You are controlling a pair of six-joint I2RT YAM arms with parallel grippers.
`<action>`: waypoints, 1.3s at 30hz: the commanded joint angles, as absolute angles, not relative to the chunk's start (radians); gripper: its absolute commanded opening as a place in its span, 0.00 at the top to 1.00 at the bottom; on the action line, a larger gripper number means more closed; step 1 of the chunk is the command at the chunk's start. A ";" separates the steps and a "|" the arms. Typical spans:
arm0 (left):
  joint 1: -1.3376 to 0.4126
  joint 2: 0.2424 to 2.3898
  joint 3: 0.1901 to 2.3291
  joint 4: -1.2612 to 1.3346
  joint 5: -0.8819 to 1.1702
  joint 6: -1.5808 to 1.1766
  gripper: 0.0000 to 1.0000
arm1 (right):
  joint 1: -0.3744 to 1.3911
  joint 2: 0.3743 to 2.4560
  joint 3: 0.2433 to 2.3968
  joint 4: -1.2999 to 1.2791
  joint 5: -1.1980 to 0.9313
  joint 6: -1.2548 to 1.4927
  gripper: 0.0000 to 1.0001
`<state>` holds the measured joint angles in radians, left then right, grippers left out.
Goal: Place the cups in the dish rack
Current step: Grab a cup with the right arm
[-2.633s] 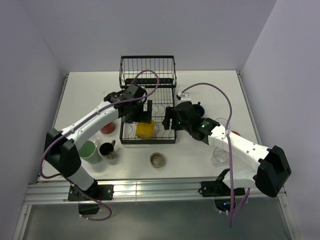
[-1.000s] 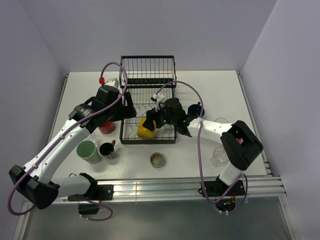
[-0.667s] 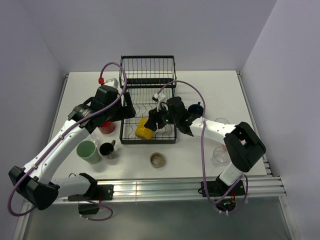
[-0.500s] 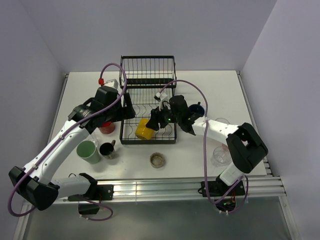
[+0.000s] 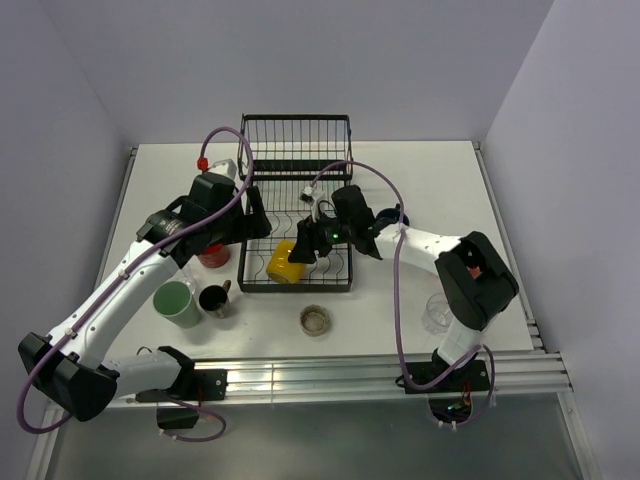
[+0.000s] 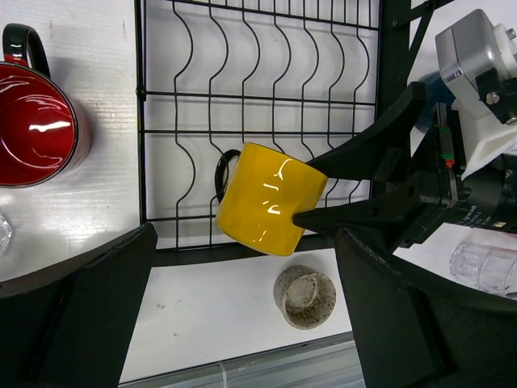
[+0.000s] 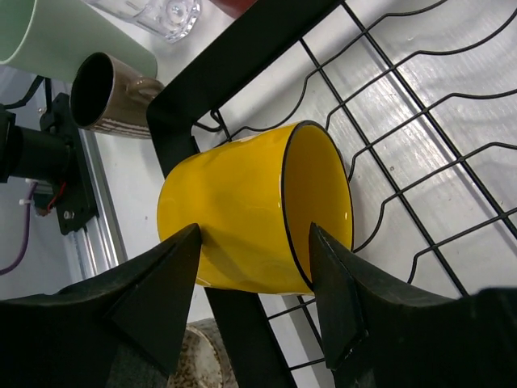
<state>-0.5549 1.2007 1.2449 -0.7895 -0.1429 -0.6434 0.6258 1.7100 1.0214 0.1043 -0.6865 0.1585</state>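
Note:
A yellow mug point(image 5: 282, 262) lies tilted on its side over the near edge of the black wire dish rack point(image 5: 296, 119), its mouth toward the right arm. My right gripper point(image 7: 254, 234) is closing on the yellow mug point(image 7: 242, 218), one finger point(image 7: 174, 267) on the outer wall, the other point(image 7: 339, 283) at the rim. My left gripper point(image 6: 242, 242) hangs wide open above the mug point(image 6: 271, 198) and touches nothing. On the table stand a red mug point(image 5: 213, 255), a green tumbler point(image 5: 177, 303), a dark mug point(image 5: 213, 298) and a low brownish glass point(image 5: 315, 320).
A clear glass point(image 5: 438, 312) stands at the near right. A navy mug point(image 5: 392, 215) shows partly behind the right arm. The rack's tall basket section point(image 5: 296, 150) is at the far end. A metal rail point(image 5: 300, 380) runs along the table's near edge.
The left gripper has risen and drawn back to the left. The right gripper has come in and is closing on the yellow mug at the rack's near edge.

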 commanded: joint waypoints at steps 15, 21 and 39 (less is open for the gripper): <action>-0.538 1.187 1.238 -0.738 -0.104 -0.623 0.01 | 0.595 1.747 1.066 0.107 -0.917 0.201 0.99; -0.535 1.190 1.238 -0.735 -0.101 -0.626 0.01 | 0.594 1.692 1.055 0.139 -0.934 0.256 1.00; -0.531 1.157 1.201 -0.712 -0.091 -0.637 0.01 | 0.598 1.575 1.105 0.150 -0.927 0.426 1.00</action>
<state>-0.5358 1.1934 1.2079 -0.7574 -0.1074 -0.6403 0.5995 1.6463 1.0550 0.1215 -0.9176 0.3817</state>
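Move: The yellow cup lies on its side at the front of the dish rack, its middle about 4 cm left of the right hand, 1 cm back and 3 cm lower. From that hand, the small grey cup stands roughly 13 cm back and 2 cm right, the brown cup 9 cm back and 19 cm left, the red mug 20 cm left and 1 cm ahead. From the left hand, the yellow cup is some 15 cm below, 3 cm right, 1 cm ahead. The right fingers close, pinching the yellow cup's wall at the rim, then lift about 6 cm, drawing back 3 cm. ##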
